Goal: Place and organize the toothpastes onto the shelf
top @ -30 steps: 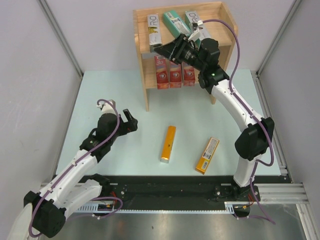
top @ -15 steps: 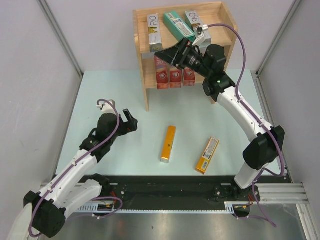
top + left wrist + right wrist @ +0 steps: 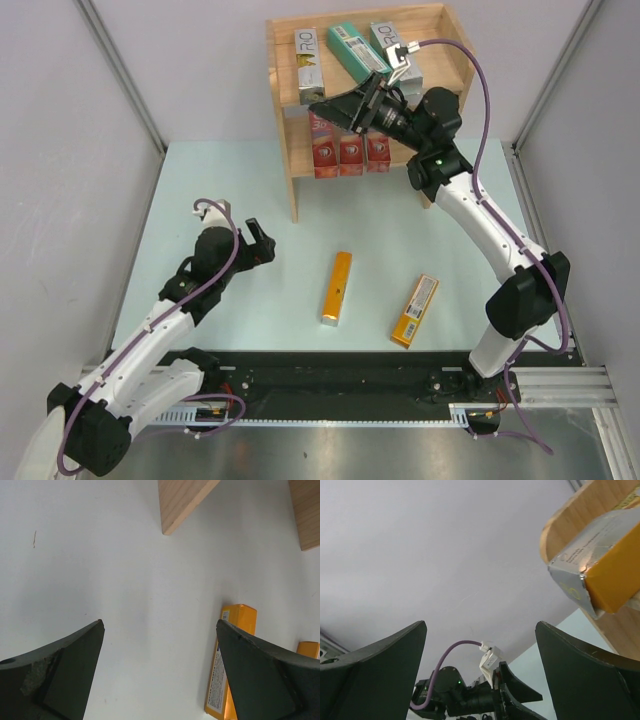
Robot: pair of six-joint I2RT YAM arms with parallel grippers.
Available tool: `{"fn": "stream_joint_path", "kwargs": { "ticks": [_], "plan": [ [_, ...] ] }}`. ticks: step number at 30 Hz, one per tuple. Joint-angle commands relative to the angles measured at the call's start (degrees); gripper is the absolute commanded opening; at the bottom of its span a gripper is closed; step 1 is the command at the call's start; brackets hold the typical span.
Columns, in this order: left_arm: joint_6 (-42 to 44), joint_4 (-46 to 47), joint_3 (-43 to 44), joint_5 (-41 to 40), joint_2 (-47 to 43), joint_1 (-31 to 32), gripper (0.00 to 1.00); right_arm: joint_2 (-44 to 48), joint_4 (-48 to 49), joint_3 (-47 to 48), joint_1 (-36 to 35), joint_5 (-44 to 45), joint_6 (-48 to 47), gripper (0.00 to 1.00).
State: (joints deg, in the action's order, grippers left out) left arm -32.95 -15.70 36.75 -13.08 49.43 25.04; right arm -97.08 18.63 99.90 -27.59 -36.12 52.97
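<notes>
The wooden shelf [image 3: 285, 60] stands at the back of the table. Its top tier holds two silver toothpastes [image 3: 308, 62] [image 3: 384, 40] and a teal one [image 3: 354, 50]. Three red cartons [image 3: 349, 146] stand on the lower tier. Two orange cartons [image 3: 337, 288] [image 3: 415, 310] lie flat on the table. My right gripper [image 3: 325, 108] hovers open and empty at the shelf's front; its wrist view shows a silver carton's end [image 3: 585, 560] on the shelf [image 3: 565, 517]. My left gripper [image 3: 262, 243] is open and empty, low over the table, left of an orange carton [image 3: 232, 660].
Grey walls close in the pale table [image 3: 220, 200] on the left, back and right. A black rail [image 3: 340, 385] runs along the near edge by the arm bases. Two shelf legs [image 3: 182, 502] [image 3: 307, 510] show in the left wrist view.
My right gripper has gone from half open to fully open, and its wrist has drawn back slightly to the right of the shelf. The left arm and the cartons on the table have not moved.
</notes>
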Motion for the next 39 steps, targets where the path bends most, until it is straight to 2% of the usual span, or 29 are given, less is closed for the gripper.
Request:
{"fn": "stream_joint_path", "kwargs": {
  "ticks": [1,8,12,15,20,23,28,32,39],
  "plan": [
    [0.34,0.41,-0.28,0.16,-0.83,-0.08,1.00,0.83,6.59,2.41,-0.70,-5.45,1.87,0.96],
    [0.25,0.85,-0.45,0.42,-0.91,-0.08,1.00,3.47,15.10,1.18,-1.67,-9.23,5.47,0.97],
    [0.95,1.38,-0.45,1.82,-1.18,-0.08,1.00,6.19,15.56,-0.66,-1.94,-9.32,4.60,0.97],
    [2.01,2.43,-0.54,3.06,-1.62,0.45,1.00,10.14,12.40,-3.30,-2.02,-7.22,0.49,0.97],
    [3.42,4.18,0.95,3.50,-0.04,4.04,1.00,21.11,0.20,-8.92,-3.69,0.33,-10.59,0.97],
    [4.38,4.54,3.41,2.63,3.82,8.08,1.00,27.35,-9.56,-11.91,-5.09,9.89,-18.15,0.97],
    [6.23,5.95,9.20,2.01,14.61,14.68,1.00,34.31,-22.28,-17.00,-5.28,19.67,-22.91,0.97],
    [7.55,5.34,15.00,2.36,24.55,20.39,1.00,39.06,-28.73,-21.22,-5.28,27.13,-24.66,0.97],
    [9.13,-1.60,26.96,1.74,42.57,25.58,1.00,47.85,-37.79,-30.63,-5.10,36.12,-26.16,0.96]
  ]
}}
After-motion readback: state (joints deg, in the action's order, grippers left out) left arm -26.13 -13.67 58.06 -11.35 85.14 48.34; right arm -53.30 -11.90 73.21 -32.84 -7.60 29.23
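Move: The orange toothpaste left of the two on the table lies about 16 cm right of the left hand, 6 cm back and 14 cm below. The white-labelled toothpaste is some 20 cm right of that box and 6 cm nearer; the shelf's left foot is 9 cm ahead of the left hand and 5 cm right. From the right hand, the orange toothpaste is 15 cm back, about level sideways, and 47 cm below; the silver toothpaste on the upper shelf is 11 cm ahead, 4 cm left. Towards the orange toothpaste, after a short wait, the left hand swings about 18 cm right and sinks a little, turning clockwise nearly 30 degrees with fingers wide open. The still-open, empty right hand withdraws from the upper shelf about 15 cm back, rising, then goes mainly right and down past the shelf front, swinging round clockwise. ##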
